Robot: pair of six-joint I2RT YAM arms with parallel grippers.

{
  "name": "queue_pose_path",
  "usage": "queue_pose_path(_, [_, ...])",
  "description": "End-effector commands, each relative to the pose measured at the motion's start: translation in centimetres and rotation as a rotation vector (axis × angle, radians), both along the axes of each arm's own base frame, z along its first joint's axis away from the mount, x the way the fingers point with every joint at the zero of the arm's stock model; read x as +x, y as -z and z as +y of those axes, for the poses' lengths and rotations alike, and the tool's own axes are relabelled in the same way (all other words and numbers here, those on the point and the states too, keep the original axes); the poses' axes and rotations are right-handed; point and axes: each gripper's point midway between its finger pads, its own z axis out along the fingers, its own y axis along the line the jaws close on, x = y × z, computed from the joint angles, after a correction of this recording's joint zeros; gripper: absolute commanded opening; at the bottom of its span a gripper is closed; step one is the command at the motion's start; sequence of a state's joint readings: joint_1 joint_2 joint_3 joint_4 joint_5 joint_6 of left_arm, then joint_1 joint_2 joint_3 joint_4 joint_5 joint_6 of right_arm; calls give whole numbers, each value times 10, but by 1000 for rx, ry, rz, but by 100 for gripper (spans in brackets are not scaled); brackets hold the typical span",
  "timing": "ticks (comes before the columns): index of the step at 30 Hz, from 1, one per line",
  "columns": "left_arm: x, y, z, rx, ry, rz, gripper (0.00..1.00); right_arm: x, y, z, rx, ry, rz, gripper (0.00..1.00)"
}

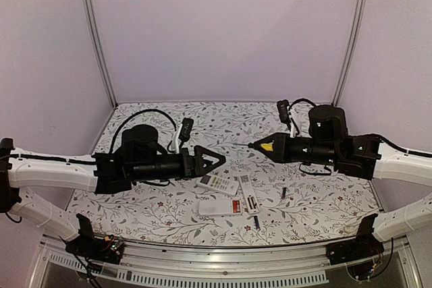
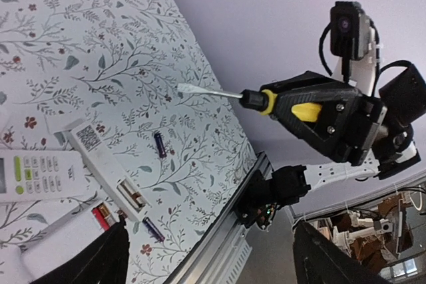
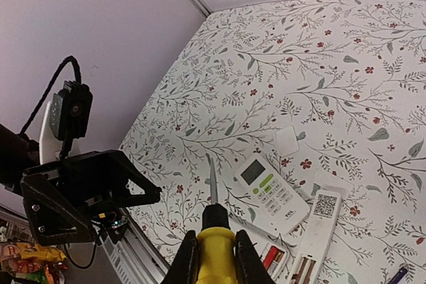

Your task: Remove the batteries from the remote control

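Three white remote controls lie at the table's front middle. One [image 1: 219, 184] lies face up with its buttons showing. Another [image 1: 217, 208] has its back open on red batteries [image 3: 273, 258]. A narrow remote [image 2: 100, 163] with a QR label shows batteries [image 2: 133, 198] in its open bay. Two dark loose batteries [image 2: 160, 144] [image 2: 152, 229] rest on the cloth nearby. My left gripper [image 1: 219, 160] hovers open and empty above the remotes. Over the table to their right, my right gripper [image 3: 214, 241] is shut on a yellow-handled screwdriver [image 1: 268, 145], blade pointing left.
A small white battery cover [image 3: 287, 141] lies beyond the face-up remote. The floral cloth [image 1: 310, 200] ends at a metal rail [image 1: 223, 251] along the near edge. Purple walls stand behind and at both sides.
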State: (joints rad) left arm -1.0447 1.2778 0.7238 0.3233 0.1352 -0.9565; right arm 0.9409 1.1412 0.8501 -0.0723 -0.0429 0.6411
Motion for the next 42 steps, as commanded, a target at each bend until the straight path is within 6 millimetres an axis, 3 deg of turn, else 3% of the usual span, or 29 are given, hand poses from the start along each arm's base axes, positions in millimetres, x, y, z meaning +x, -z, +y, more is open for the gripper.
queue_pose_path(1, [-17, 83, 21, 234, -10, 130, 84, -3, 52, -23, -268, -19, -8, 0])
queue_pose_path(4, [-28, 116, 26, 373, -11, 149, 86, -6, 76, -28, -348, -34, 31, 0])
queue_pose_path(9, [-46, 158, 33, 590, -2, 161, 87, -21, 93, -25, -356, -107, 90, 0])
queue_pose_path(14, [-54, 182, 37, 654, 5, 204, 75, -26, 112, -28, -397, -116, 142, 0])
queue_pose_path(21, [-57, 199, 39, 694, 4, 240, 53, -37, 140, -22, -450, -203, 199, 0])
queue_pose_path(29, [-55, 214, 40, 736, -14, 261, 41, -36, 150, -5, -430, -261, 202, 0])
queue_pose_path(37, [-48, 222, 44, 797, -41, 241, 35, -22, 168, 0, -486, -232, 196, 0])
queue_pose_path(42, [-39, 222, 48, 803, -78, 227, 35, -15, 163, 5, -483, -219, 178, 0])
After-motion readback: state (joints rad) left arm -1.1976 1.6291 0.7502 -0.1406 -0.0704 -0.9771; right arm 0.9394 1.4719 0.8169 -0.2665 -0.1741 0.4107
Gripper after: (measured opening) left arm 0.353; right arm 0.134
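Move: The white remote lying back-up, batteries exposed, has its middle about 23 cm below the left hand, 1 cm back and 1 cm right. From the right hand, which holds the screwdriver, the open battery end lies some 25 cm down, 6 cm left and 3 cm back; from there the slim remote sits 4 cm right and 5 cm forward, the TCL remote 6 cm left and 8 cm forward, a loose dark battery 6 cm right and 5 cm back. The left hand drops some 21 cm while easing back and left, tipping about 45 degrees so its fingers point down to the right, and half closes beside the remote's left end. The right hand keeps its screwdriver and sinks about 17 cm, slightly back, tipping steeper until the blade reaches the forward edge of the open battery compartment. ##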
